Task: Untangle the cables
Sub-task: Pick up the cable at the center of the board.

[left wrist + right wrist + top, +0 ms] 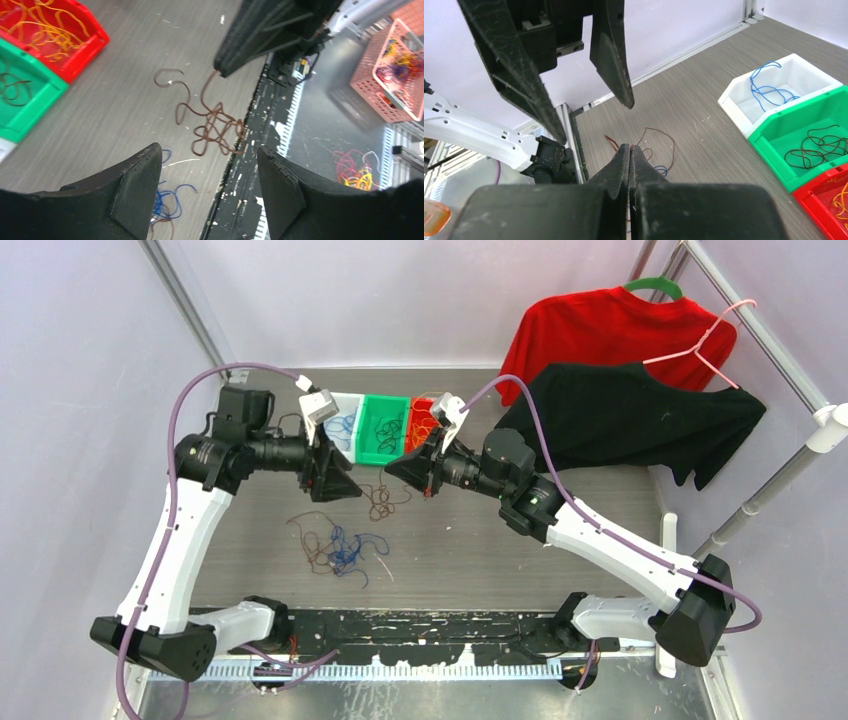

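Observation:
The cables lie in two groups. A brown cable (215,125) hangs in a loose tangle from my right gripper (216,74), which is shut on its upper end, above the table (560,530). My right gripper's tips (630,146) press together with the brown strand between them. My left gripper (209,147) faces it a short way off, open, with nothing between its fingers (135,185). A clump of blue and brown cables (342,550) lies on the table below both grippers.
A white bin (343,427), a green bin (385,430) and a red bin (420,420) stand in a row at the back, each with sorted wires. A black shirt (640,420) and a red shirt (600,330) hang at the back right. A pink basket (372,87) sits off the table.

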You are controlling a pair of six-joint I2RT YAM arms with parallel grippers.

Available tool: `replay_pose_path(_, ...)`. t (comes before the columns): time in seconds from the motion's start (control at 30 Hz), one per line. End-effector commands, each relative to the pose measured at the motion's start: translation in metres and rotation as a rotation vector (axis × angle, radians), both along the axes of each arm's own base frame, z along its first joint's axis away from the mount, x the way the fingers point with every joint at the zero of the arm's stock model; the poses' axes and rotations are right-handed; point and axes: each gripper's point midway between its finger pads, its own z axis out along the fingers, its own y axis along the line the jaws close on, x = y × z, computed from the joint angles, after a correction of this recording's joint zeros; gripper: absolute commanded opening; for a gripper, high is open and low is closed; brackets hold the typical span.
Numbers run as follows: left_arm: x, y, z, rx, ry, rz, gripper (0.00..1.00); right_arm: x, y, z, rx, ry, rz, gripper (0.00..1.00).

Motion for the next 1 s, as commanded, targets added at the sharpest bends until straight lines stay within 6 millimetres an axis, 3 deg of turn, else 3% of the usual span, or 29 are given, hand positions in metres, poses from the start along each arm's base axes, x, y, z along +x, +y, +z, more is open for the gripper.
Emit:
replay_pose_path(0.0, -0.024, -0.012, 0.012, -0.116, -0.012, -0.106, 0.69, -0.01, 0.001, 0.043, 0.11, -0.039, 0.047, 0.01)
replay_pose_path(0.17, -0.027, -0.019, 0.001, -0.103, 0.023, -0.129, 0.64, -0.012, 0.0, 0.045, 0.121, -0.031, 0.05, 0.01)
replay_pose_path(0.23, -0.018, -0.02, -0.001, -0.085, -0.001, -0.099, 0.59, -0.013, -0.001, 0.046, 0.122, -0.032, 0.05, 0.01)
replay_pose_path(0.43, 0.0, -0.02, 0.001, -0.066, -0.032, -0.048, 0.37, -0.013, 0.0, 0.043, 0.122, -0.016, 0.055, 0.01)
replay_pose_path(0.67, -0.01, -0.015, -0.005, -0.031, -0.03, -0.081, 0.01, -0.012, -0.004, 0.04, 0.125, -0.01, 0.032, 0.01)
replay_pose_path(0.83, -0.003, -0.003, 0.008, 0.053, -0.132, -0.051, 0.0, -0.008, -0.013, 0.029, 0.105, 0.003, -0.026, 0.01)
replay_pose_path(0.97, 0.012, 0.008, 0.023, 0.111, -0.233, 0.013, 0.0, -0.007, -0.027, -0.002, 0.033, 0.063, -0.09, 0.01)
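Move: My left hand is after the brown cable hanging from my right fingertips. Its middle hangs about 4 cm to the right of the left hand, level fore and aft and some 8 cm below. The right fingertips themselves are about 5 cm to the right, 2 cm ahead and 1 cm higher. Roughly 30 cm below lie the green tray, about 20 cm ahead, and the blue-and-brown pile, 7 cm back and 7 cm left. From my right hand the cable's middle is 9 cm below and 2 cm back. With my left fingers already partly open, I draw that hand back about 2.5 cm, edging right and down, then ease it forward again while the fingers shut fully and pinch the brown cable below the right fingertips. Once they are closed, I lift it about 2 cm and slightly forward and left. My right hand keeps its pinch, drifting back barely 1 cm. ##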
